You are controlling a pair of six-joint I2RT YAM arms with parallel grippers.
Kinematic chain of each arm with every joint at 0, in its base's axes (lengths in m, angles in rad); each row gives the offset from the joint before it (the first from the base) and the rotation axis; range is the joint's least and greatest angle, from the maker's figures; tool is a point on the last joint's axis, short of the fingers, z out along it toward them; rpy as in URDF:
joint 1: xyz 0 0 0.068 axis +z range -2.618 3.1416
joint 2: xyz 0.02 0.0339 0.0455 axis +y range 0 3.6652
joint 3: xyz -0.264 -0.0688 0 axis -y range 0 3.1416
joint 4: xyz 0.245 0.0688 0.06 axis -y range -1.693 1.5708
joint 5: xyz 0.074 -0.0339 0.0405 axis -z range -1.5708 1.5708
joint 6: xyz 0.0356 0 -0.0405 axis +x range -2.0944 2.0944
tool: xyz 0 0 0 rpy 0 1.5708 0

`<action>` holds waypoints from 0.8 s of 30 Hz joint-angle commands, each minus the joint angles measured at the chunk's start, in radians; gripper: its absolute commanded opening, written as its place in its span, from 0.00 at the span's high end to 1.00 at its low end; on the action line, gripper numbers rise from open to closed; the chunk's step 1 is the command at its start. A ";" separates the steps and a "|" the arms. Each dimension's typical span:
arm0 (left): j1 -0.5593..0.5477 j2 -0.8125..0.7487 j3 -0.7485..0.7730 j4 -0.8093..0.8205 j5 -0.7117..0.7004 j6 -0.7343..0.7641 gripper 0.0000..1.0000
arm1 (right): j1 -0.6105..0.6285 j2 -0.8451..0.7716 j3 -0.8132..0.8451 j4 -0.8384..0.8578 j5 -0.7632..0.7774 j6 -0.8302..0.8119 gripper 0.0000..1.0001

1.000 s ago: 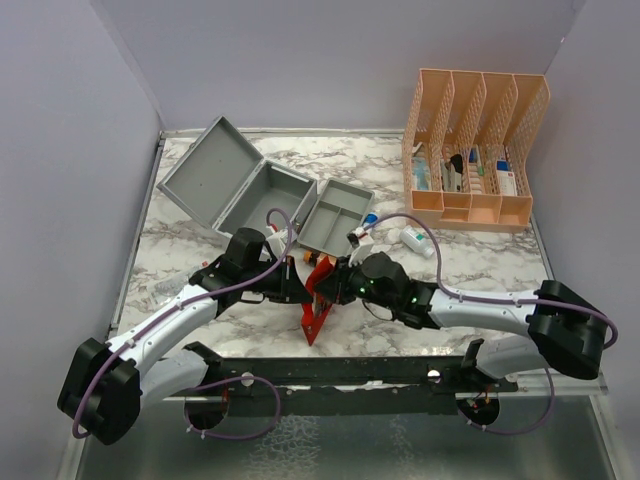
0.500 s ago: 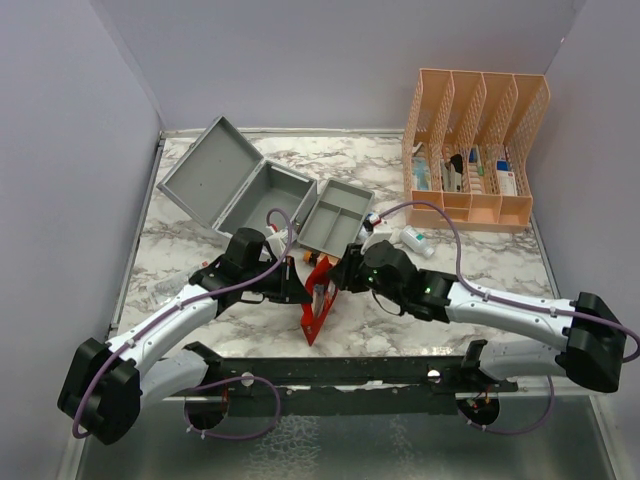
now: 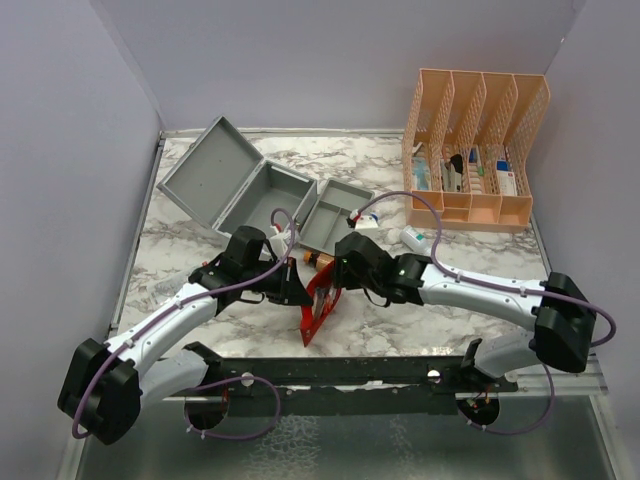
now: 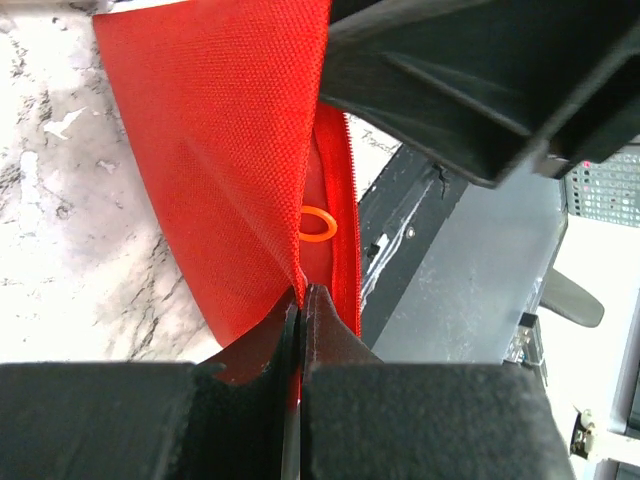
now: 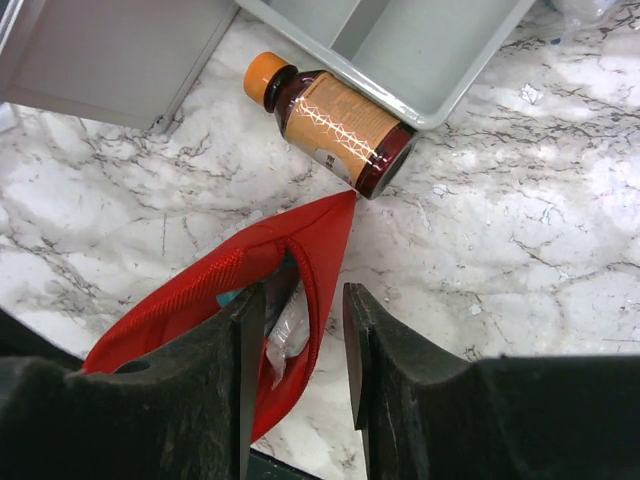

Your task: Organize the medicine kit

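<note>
The medicine kit (image 3: 262,190), a grey case, lies open at the back left with its lid (image 3: 203,168) tipped back. Its grey divided tray (image 3: 335,214) sits out beside it and also shows in the right wrist view (image 5: 400,45). My left gripper (image 3: 293,288) is shut on the edge of the red pouch (image 3: 316,305), with fabric pinched between the jaws (image 4: 303,295). My right gripper (image 5: 302,300) is open and straddles the rim of the pouch's mouth (image 5: 320,250). A clear packet (image 5: 285,335) shows inside. A brown bottle with an orange cap (image 5: 335,125) lies against the tray.
A peach slotted organizer (image 3: 475,150) holding boxes stands at the back right. A white tube (image 3: 415,238) lies right of the tray. The pouch's orange zip ring (image 4: 318,222) hangs inside. The table's near edge rail (image 3: 350,370) is just in front of the pouch.
My right gripper has moved right and farther away, over the pouch's mouth, and its arm has stretched out. The left gripper keeps hold of the pouch, which has shifted slightly.
</note>
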 commanded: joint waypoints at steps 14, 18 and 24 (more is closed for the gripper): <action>0.002 0.003 0.040 0.006 0.133 0.032 0.83 | 0.004 0.104 0.122 -0.261 0.088 0.218 0.99; 0.002 -0.040 0.019 0.006 0.105 0.011 0.58 | 0.004 0.115 0.139 -0.374 0.128 0.361 0.99; 0.001 -0.152 -0.033 0.008 0.072 -0.043 0.45 | 0.003 0.110 0.165 -0.532 0.196 0.542 0.99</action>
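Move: The red pouch hangs partly open between the two hands. The right hand's open fingers already straddle its far-right rim, about 1 cm below the hand point; the pouch's middle is some 4 cm left, 5 cm back and 3 cm below. From there the brown bottle lies about 6 cm ahead, 4 cm left, and the grey tray some 16 cm straight ahead, both about 7 cm lower. The left hand still pinches the near-left rim, the pouch's middle about 3 cm to its right, 1 cm back and 3 cm below. Sink the right gripper about 2 cm over the rim of the red pouch, one finger inside the mouth, and shut the fingers on it. Then, keeping that pinch, draw it about 4 cm to the right and slightly back, turning some 20 degrees clockwise. As this pull starts, open the left fingers to about half to let go of the near-left rim, easing that hand up and a little back. ##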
